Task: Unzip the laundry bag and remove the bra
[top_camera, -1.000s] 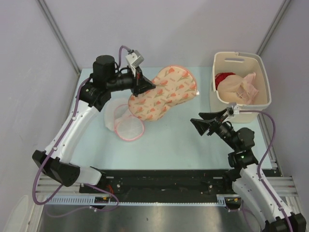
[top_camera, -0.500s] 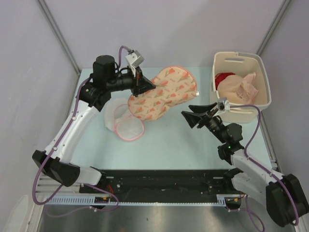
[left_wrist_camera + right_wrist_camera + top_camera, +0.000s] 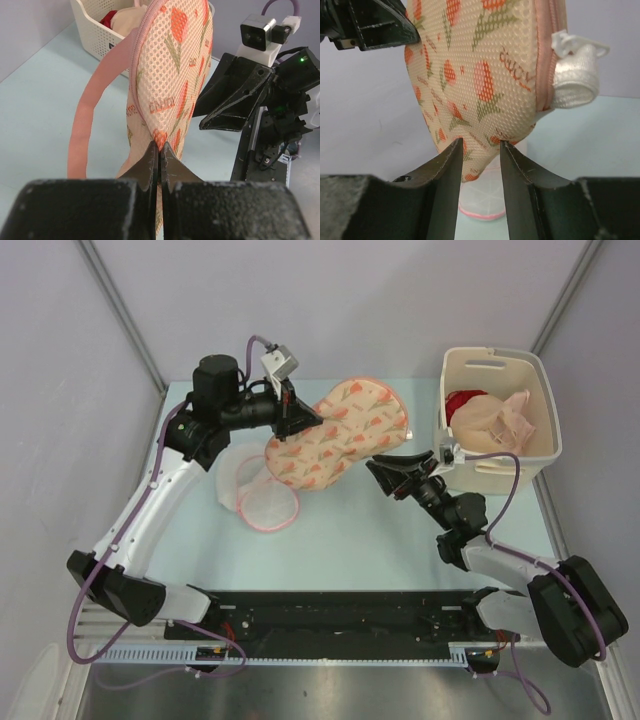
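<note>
The laundry bag [image 3: 335, 435], cream-peach mesh with red flower prints and pink edging, hangs lifted off the table. My left gripper [image 3: 312, 420] is shut on its upper left edge, and the left wrist view shows the fingertips [image 3: 160, 145] pinched on the mesh [image 3: 170, 75]. My right gripper [image 3: 378, 464] is at the bag's lower right rim. Its jaws [image 3: 479, 142] stand partly open with the bag's bottom edge [image 3: 485, 90] just at the tips. A white tab [image 3: 575, 75] sticks out by the pink zip seam. The bra is hidden.
A white basket [image 3: 500, 475] at the right back holds a red garment [image 3: 462, 400] and pale peach garments [image 3: 495, 420]. A round white mesh item with pink trim [image 3: 268, 505] lies on the table under the bag. Grey walls close in both sides.
My right arm has swung left from beside the basket to the bag's lower right edge, and its jaws have narrowed. The left gripper and the bag have stayed put.
</note>
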Motion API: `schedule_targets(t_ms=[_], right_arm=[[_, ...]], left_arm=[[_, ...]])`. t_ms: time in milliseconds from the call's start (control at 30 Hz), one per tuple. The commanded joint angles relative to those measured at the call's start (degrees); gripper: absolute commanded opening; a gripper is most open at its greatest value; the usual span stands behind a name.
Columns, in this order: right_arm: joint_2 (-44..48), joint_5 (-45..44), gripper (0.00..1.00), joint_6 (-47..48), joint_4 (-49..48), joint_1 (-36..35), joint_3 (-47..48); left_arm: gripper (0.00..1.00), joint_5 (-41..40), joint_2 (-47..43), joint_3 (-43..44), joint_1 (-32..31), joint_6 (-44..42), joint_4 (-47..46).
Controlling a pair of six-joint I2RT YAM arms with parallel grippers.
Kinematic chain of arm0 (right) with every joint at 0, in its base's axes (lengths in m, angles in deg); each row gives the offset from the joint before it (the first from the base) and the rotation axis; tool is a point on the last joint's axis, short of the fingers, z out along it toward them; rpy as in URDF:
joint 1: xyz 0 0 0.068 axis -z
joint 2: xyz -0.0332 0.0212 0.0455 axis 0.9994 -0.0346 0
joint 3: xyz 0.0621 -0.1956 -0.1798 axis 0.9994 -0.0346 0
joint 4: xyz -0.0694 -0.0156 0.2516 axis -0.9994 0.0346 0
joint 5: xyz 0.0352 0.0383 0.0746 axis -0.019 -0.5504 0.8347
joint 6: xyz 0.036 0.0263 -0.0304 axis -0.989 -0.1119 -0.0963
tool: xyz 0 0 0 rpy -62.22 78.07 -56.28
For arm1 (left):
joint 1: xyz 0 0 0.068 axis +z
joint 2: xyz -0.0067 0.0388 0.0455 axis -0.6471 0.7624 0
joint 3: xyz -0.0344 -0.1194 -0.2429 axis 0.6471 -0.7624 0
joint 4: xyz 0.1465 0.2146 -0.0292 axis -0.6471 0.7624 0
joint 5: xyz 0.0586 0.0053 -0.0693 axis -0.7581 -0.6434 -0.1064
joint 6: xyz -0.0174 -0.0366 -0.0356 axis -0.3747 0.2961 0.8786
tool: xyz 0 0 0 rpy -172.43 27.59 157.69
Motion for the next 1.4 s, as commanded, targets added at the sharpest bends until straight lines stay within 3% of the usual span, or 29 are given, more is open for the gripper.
schedule_targets(t_ms=[0,133,233,400,533,633,667,700,767,867,967,1200,1367], right_arm=[[1.21,-1.11,0.4,1.03,-9.03,-0.49,3.17],[1.31,-0.84,0.38,1.56,-7.8,-0.84,4.84],[1.13,0.21,0.27,1.56,-7.36,-1.02,5.98],[1.83,0.83,0.0,2.7,-4.91,-1.11,6.42],[3.85,1.62,0.0,7.42,2.47,-1.46,8.44],[7.79,0.83,0.0,16.35,15.71,-1.81,11.33],[10.16,-0.39,0.0,19.37,20.89,-2.16,12.56],[11.4,-1.1,0.0,22.36,30.69,-2.51,13.79],[12.9,-3.2,0.0,30.86,39.97,-3.04,17.21],[15.45,-5.93,0.0,39.75,57.36,-3.48,20.21],[17.73,-7.95,0.0,44.52,65.29,-3.74,20.75],[21.6,-11.3,0.0,53.14,77.88,-4.1,21.01],[24.76,-11.04,0.0,53.68,83.07,-4.27,21.01]], left_arm=[[0.0,3.6,-2.41,-0.08,0.63,-1.07,-1.19],[0.0,4.21,-2.41,-1.66,0.63,-0.28,-2.59],[0.0,4.65,-2.49,-2.37,0.63,-0.01,-3.47],[0.01,4.12,-2.84,-2.81,0.71,-0.54,-2.86],[0.01,2.9,-3.02,-4.03,0.71,-0.19,-3.38],[0.32,1.14,-3.11,-4.3,0.8,0.07,-3.56],[0.62,-0.52,-3.2,-4.3,0.8,0.07,-3.04],[0.75,-1.49,-3.37,-3.95,0.8,0.07,-2.77],[1.0,-4.21,-3.99,-3.6,0.89,-0.27,-1.54],[1.0,-6.68,-4.78,-2.55,0.89,-1.76,-0.23],[1.0,-6.78,-4.78,-2.37,0.89,-3.08,0.04],[1.0,0.42,-1.45,-1.49,0.63,-4.06,-1.36],[1.0,3.94,0.4,-3.24,-1.39,-7.56,-4.43]])
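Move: Just above the right hand lies the laundry bag, which the left hand still pinches: its middle is about 4 cm ahead, 7 cm left and 4 cm up of the right hand. From the left hand that middle is level fore and aft, some 3 cm right and 3 cm below. On the table, the pink-rimmed mesh bag lies about 10 cm ahead and 25 cm left of the right hand; the white basket, about 20 cm ahead and 26 cm right. Rising about 4 cm at the laundry bag's near edge, the right hand shuts its part-open fingers and pinches the fabric. The left hand sinks a little, then opens wide and lets go. The right hand climbs slightly more, then carries the bag down and to the right, away from the left hand, its fingers swinging over some 55 degrees from upward-left to pointing down. ##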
